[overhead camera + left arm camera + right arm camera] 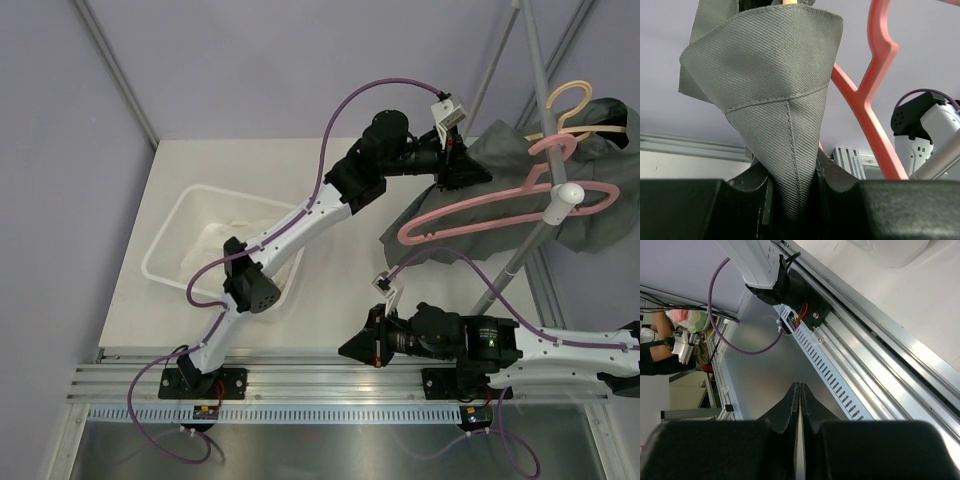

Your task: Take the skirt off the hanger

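A grey skirt [590, 190] hangs on a pale yellow hanger at the right, up on a metal rack pole [540, 80]. My left gripper [470, 172] reaches to the skirt's left edge and is shut on a fold of the grey cloth. In the left wrist view the skirt [775, 90] rises out of the jaws, with a pink hanger [875, 100] just behind it. My right gripper [350, 350] is low, near the front rail, shut and holding nothing. Its fingertips [796, 392] meet over the rail in the right wrist view.
A white bin [175, 240] with pale cloth inside stands on the left of the table. A second, pink hanger hangs on the rack. The slotted metal rail [300, 385] runs along the table's near edge. The left arm's base [790, 290] is bolted to it.
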### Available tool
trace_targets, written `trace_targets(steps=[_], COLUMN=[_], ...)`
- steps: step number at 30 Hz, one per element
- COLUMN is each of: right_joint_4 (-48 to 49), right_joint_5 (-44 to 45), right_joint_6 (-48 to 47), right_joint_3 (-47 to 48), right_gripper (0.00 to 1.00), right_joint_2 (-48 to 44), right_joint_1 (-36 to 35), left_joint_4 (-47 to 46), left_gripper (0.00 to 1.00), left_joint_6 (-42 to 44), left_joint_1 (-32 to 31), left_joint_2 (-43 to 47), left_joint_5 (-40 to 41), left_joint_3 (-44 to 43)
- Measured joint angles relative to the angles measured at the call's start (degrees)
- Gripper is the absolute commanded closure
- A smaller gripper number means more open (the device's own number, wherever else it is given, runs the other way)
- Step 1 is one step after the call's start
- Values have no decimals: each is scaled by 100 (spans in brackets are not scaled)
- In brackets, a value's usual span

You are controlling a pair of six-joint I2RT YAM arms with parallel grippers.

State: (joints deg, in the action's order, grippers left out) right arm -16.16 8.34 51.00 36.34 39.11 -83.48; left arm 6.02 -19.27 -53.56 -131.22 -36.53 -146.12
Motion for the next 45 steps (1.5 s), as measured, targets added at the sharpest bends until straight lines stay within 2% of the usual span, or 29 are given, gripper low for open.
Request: trace_targets(steps=[15, 24, 34, 39, 45], right_joint_4=[98, 168, 304, 297, 306], right_joint_5=[-4, -4, -90, -181, -223], right_joint_6=[-7, -2, -37, -153, -299], right_joint_3=[0, 0, 20, 289, 673], right_gripper=[92, 92, 91, 90, 89], right_joint_2=[321, 293, 704, 1027, 1375], right_joint_1=[0, 0, 0, 0, 0], left_joint_4=[146, 345, 723, 828, 1025], left_gripper=[100, 100, 100, 100, 100], left_joint_6=[142, -33, 24, 46, 42], left_joint_1=[-144, 195, 743, 1198, 2103], left_joint_2=[-2, -2, 164, 887, 2031], left_joint_5=[-391, -487, -426, -247, 22], left_joint_3=[-9, 334, 1556, 2754, 3589])
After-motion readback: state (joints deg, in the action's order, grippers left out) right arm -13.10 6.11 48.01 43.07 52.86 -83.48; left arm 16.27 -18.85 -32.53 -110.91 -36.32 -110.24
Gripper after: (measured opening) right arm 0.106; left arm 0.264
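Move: The left hand already pinches the gray skirt's waistband; the white basket lies about 46 cm to its left, 3 cm farther out and 38 cm below. The wooden hanger's hook is at the rail, some 16 cm right, 10 cm ahead and 5 cm higher; the pink hanger's bar sits roughly 8 cm right, 5 cm back and 3 cm up. From the right hand, the basket is about 28 cm ahead, 23 cm left and 18 cm below. Still pinching the skirt, left hand dips some 15 cm, then sweeps left-forward towards the basket; right eases left. ##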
